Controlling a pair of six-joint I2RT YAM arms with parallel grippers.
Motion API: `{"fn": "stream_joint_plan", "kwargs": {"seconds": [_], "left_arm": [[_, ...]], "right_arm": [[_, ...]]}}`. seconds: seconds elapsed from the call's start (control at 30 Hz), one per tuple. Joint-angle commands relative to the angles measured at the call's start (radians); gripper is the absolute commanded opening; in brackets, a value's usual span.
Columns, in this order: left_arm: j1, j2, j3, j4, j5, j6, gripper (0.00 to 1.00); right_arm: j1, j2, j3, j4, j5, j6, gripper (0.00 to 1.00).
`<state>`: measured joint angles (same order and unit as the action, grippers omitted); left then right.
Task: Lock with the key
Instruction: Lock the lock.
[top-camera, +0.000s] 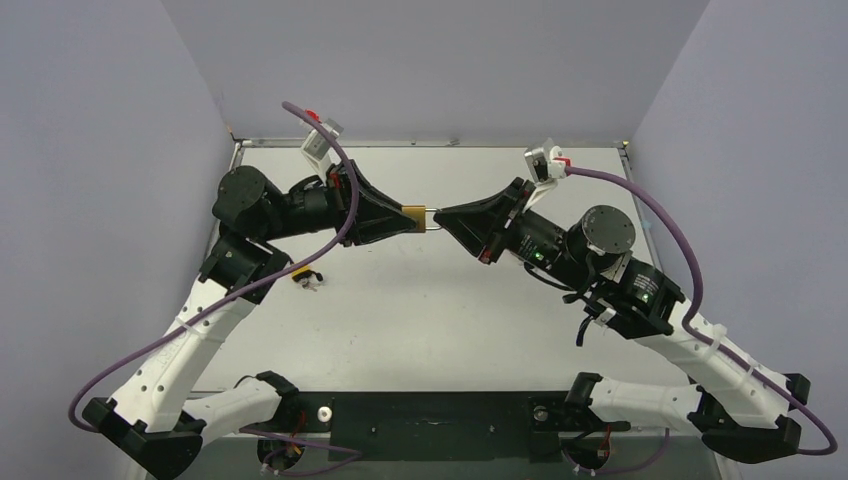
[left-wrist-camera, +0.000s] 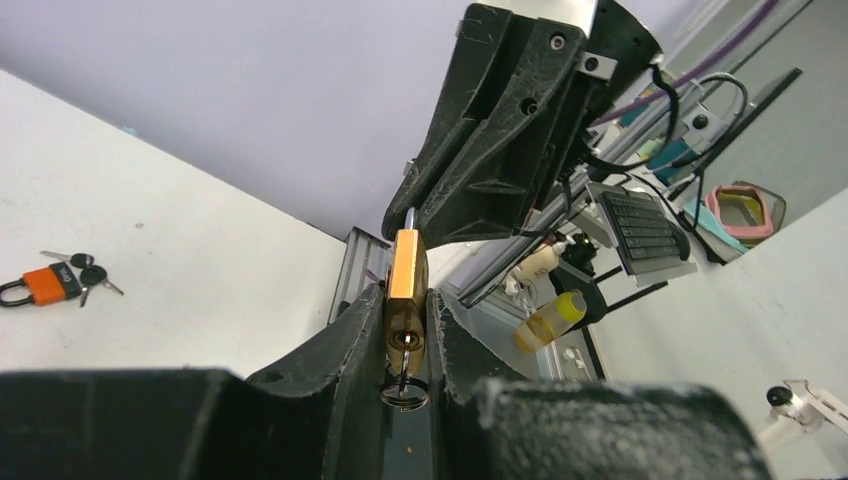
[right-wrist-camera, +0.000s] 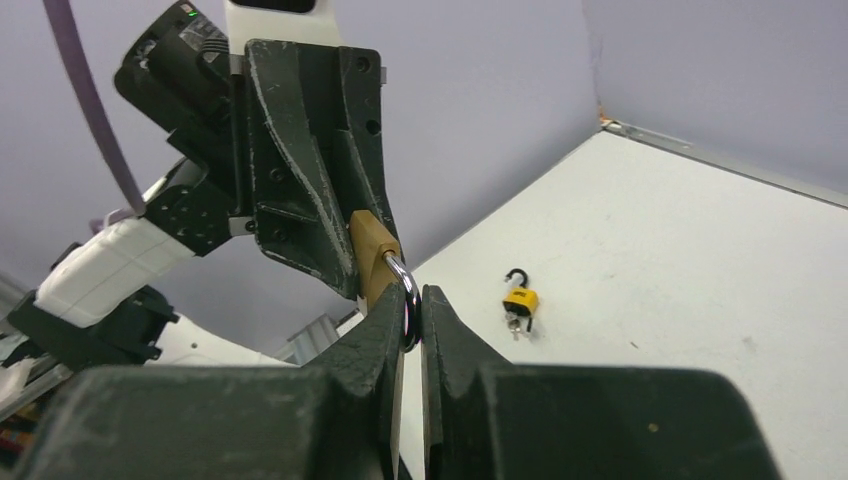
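Observation:
A brass padlock (top-camera: 415, 213) hangs in the air between both arms, above the middle of the table. My left gripper (top-camera: 410, 219) is shut on the padlock body (left-wrist-camera: 406, 275), one finger on each flat face. The key (left-wrist-camera: 405, 343) sits in the keyhole on the end facing the left wrist camera, and its ring (left-wrist-camera: 404, 393) dangles between the fingers. My right gripper (top-camera: 441, 217) comes in from the opposite side and is shut on the steel shackle (right-wrist-camera: 401, 283). Behind the shackle, the brass body (right-wrist-camera: 368, 248) shows in the right wrist view.
A second small yellow padlock (top-camera: 307, 279) with keys and an open shackle lies on the white table (top-camera: 450, 320), left of centre, below the left forearm. There is also an orange padlock (left-wrist-camera: 45, 283). Purple walls close in three sides.

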<state>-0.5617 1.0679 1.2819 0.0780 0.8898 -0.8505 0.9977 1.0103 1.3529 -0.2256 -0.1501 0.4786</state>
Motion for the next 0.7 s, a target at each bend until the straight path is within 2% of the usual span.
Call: {"fn": "stream_joint_plan", "kwargs": {"seconds": [0.0,0.27,0.67], "left_arm": [[-0.058,0.049,0.08,-0.063,-0.113,0.054,0.0],[-0.088,0.071,0.165,-0.276,-0.212,0.16,0.0],[-0.164,0.083,0.197,-0.387,-0.338,0.258,0.0]], "right_arm": [[0.068,0.117,0.033,-0.116,0.022,-0.018,0.0],[0.149,0.204,0.16,-0.263,0.196,-0.091,0.0],[0.177,0.303,0.26,-0.277,0.197,-0.07,0.0]]}}
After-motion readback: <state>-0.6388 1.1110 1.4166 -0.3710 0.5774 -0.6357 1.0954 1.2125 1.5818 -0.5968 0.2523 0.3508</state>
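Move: The left fingers hold the brass lock's body, its middle about 1 cm to their right and level. For the right hand, on the shackle, that body lies some 3 cm left, level with it. On the table about 45 cm below, the yellow lock lies roughly 17 cm ahead and 30 cm left of the right hand, the orange lock about 21 cm ahead and 20 cm right. Still gripping body and shackle, both hands sink and advance about 5 cm, fingers tipping down and swinging forward. ##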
